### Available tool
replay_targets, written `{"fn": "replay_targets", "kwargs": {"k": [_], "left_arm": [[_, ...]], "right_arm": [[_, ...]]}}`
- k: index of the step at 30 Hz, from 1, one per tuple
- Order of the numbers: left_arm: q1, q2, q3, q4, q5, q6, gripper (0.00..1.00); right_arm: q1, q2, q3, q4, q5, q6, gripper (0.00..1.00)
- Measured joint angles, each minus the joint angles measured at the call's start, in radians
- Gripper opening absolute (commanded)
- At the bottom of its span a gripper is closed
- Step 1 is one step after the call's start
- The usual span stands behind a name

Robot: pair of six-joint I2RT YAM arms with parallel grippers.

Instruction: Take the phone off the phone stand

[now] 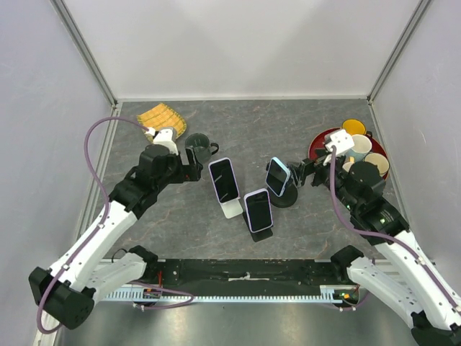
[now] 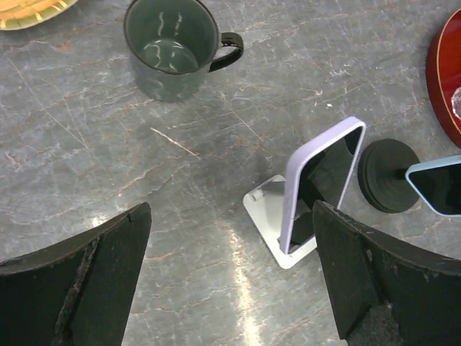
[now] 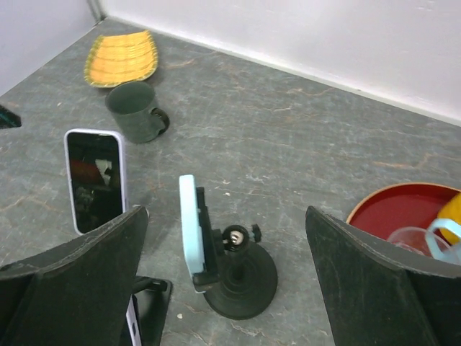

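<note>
Three phones stand on stands mid-table. A lilac-cased phone [image 1: 224, 180] [image 2: 320, 184] leans on a white stand [image 1: 232, 209] [image 2: 268, 210]. A second lilac phone [image 1: 258, 210] sits on a black stand [image 1: 262, 233]. A light blue phone [image 1: 277, 176] [image 3: 189, 231] is clamped in a black round-based stand [image 1: 287, 196] [image 3: 241, 277]. My left gripper [image 1: 193, 164] [image 2: 230, 223] is open, just left of the white stand and touching nothing. Open as well, my right gripper [image 1: 306, 173] [image 3: 225, 216] hovers right of the blue phone, which shows between its fingers [image 3: 79, 267].
A dark green mug [image 1: 199, 148] [image 2: 171, 47] and a yellow woven plate [image 1: 163, 117] [image 3: 121, 58] lie at the back left. A red tray [image 1: 317, 140] [image 3: 403, 213] with several cups stands at the back right. White walls close the table's sides.
</note>
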Motion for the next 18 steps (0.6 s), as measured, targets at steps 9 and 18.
{"fn": "replay_targets", "kwargs": {"k": [9, 18], "left_arm": [[-0.357, 0.242, 0.211, -0.084, -0.392, -0.169, 1.00], [-0.495, 0.452, 0.305, -0.139, -0.697, -0.306, 0.99]], "right_arm": [[0.000, -0.223, -0.078, -0.039, 0.327, 0.052, 0.98], [0.008, -0.401, -0.164, -0.032, 0.510, 0.071, 0.98]]}}
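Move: The purple-rimmed phone on the white stand is about 11 cm to my left hand's right, roughly level with it fore-and-aft and some 10 cm below. The mug stands about 15 cm ahead of this hand and 2 cm right. The phone on the black stand is some 20 cm right and 9 cm back, the phone on the round stand 27 cm right and level. From my right hand, the purple-rimmed phone is about 22 cm left, 5 cm ahead and 20 cm lower. I sweep my left hand about 9 cm to the right, almost level, towards the phone on the white stand, fingers staying wide open, rolling its left side up and turning it a little counter-clockwise. My right hand meanwhile clears off some 12 cm to the right and slightly back, away from the phones, swinging about 30 degrees clockwise, also open and empty. ##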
